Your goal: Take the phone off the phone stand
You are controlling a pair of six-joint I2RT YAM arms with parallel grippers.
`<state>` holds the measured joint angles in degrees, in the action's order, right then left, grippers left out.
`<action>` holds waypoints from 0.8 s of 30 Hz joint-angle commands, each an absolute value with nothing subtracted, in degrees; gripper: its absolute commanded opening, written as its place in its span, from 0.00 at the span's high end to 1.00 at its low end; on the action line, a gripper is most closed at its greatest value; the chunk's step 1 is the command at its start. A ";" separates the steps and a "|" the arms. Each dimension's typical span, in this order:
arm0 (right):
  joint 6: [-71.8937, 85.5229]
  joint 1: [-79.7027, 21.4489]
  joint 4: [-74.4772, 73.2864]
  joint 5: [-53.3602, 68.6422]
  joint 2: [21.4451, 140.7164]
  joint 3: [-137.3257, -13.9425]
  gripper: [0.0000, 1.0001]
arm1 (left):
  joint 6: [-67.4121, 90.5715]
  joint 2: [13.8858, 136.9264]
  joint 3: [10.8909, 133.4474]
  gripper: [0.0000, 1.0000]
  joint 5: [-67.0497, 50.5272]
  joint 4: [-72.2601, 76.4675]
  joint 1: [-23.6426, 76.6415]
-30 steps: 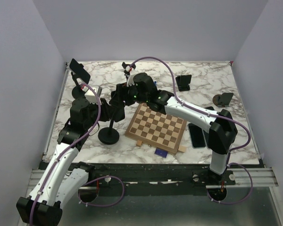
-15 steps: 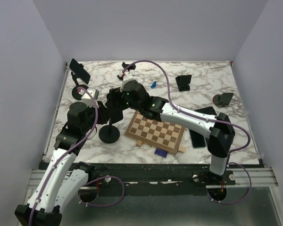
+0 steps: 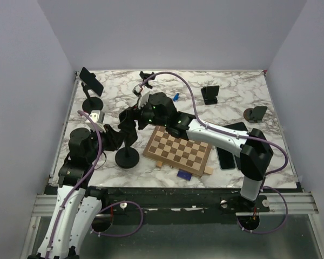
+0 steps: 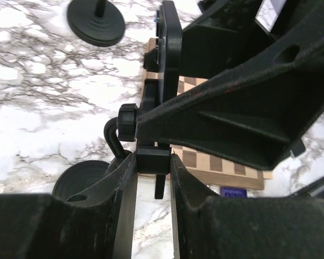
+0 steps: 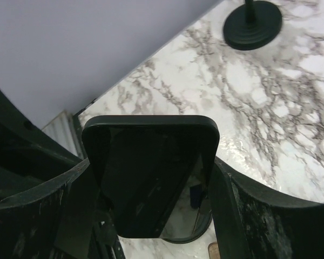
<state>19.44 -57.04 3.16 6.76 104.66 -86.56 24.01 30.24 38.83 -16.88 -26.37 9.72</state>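
The black phone [image 5: 130,178] stands upright between my right fingers [image 5: 227,205], its dark screen facing the wrist camera. My right gripper [image 5: 152,168] is shut on its two long edges. In the top view the right gripper [image 3: 131,118] hangs over the phone stand [image 3: 128,158], a thin pole on a round black base. My left gripper [image 4: 153,157] is shut on the black lower part of the stand's phone holder. In the top view the left gripper [image 3: 117,138] reaches the holder from the left.
A second stand [image 3: 92,104] carrying a phone [image 3: 91,81] is at the back left. A chessboard [image 3: 179,145] lies right of the held stand, with a small blue tag [image 3: 183,174] at its near edge. Two phones [image 3: 225,155] and more stands [image 3: 209,93] occupy the right side.
The left arm has drawn back toward the near left while keeping its grip on the stand. The right gripper has shifted left with the phone. The stand's base has slid slightly nearer.
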 commanded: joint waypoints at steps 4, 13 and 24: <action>18.25 -51.39 7.87 28.19 104.50 -86.72 0.99 | 25.44 28.67 38.27 1.00 -23.38 -29.16 6.91; 16.79 -49.66 9.02 47.29 107.13 -89.38 0.99 | 25.40 27.11 37.43 1.00 -23.81 -29.35 6.48; 37.22 -50.16 22.71 44.63 98.76 -81.90 0.99 | 25.72 23.57 38.09 1.00 -16.93 -32.53 6.42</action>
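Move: The right fingers already grip the phone by its long sides. The stand's clamp sits some 4 cm back of that hand, 2 cm to its left and 2 cm lower, with the round base about 22 cm down, 4 cm back and 4 cm left; the chessboard's middle is roughly 4 cm ahead and 23 cm right. From the left hand, which pinches the clamp, the phone's middle is about 5 cm ahead, 2 cm right and slightly higher. The right hand keeps its grip on the phone and draws it back towards the robot by about 4.5 cm while turning it some 30 degrees counter-clockwise, then lifts it about 3 cm, mostly late on, so the phone swings out from the clamp's face with a slight tilt. The left hand keeps the clamp pinched as a counter-hold and eases back about 2 cm, with hardly any turn and its fingers unchanged. ##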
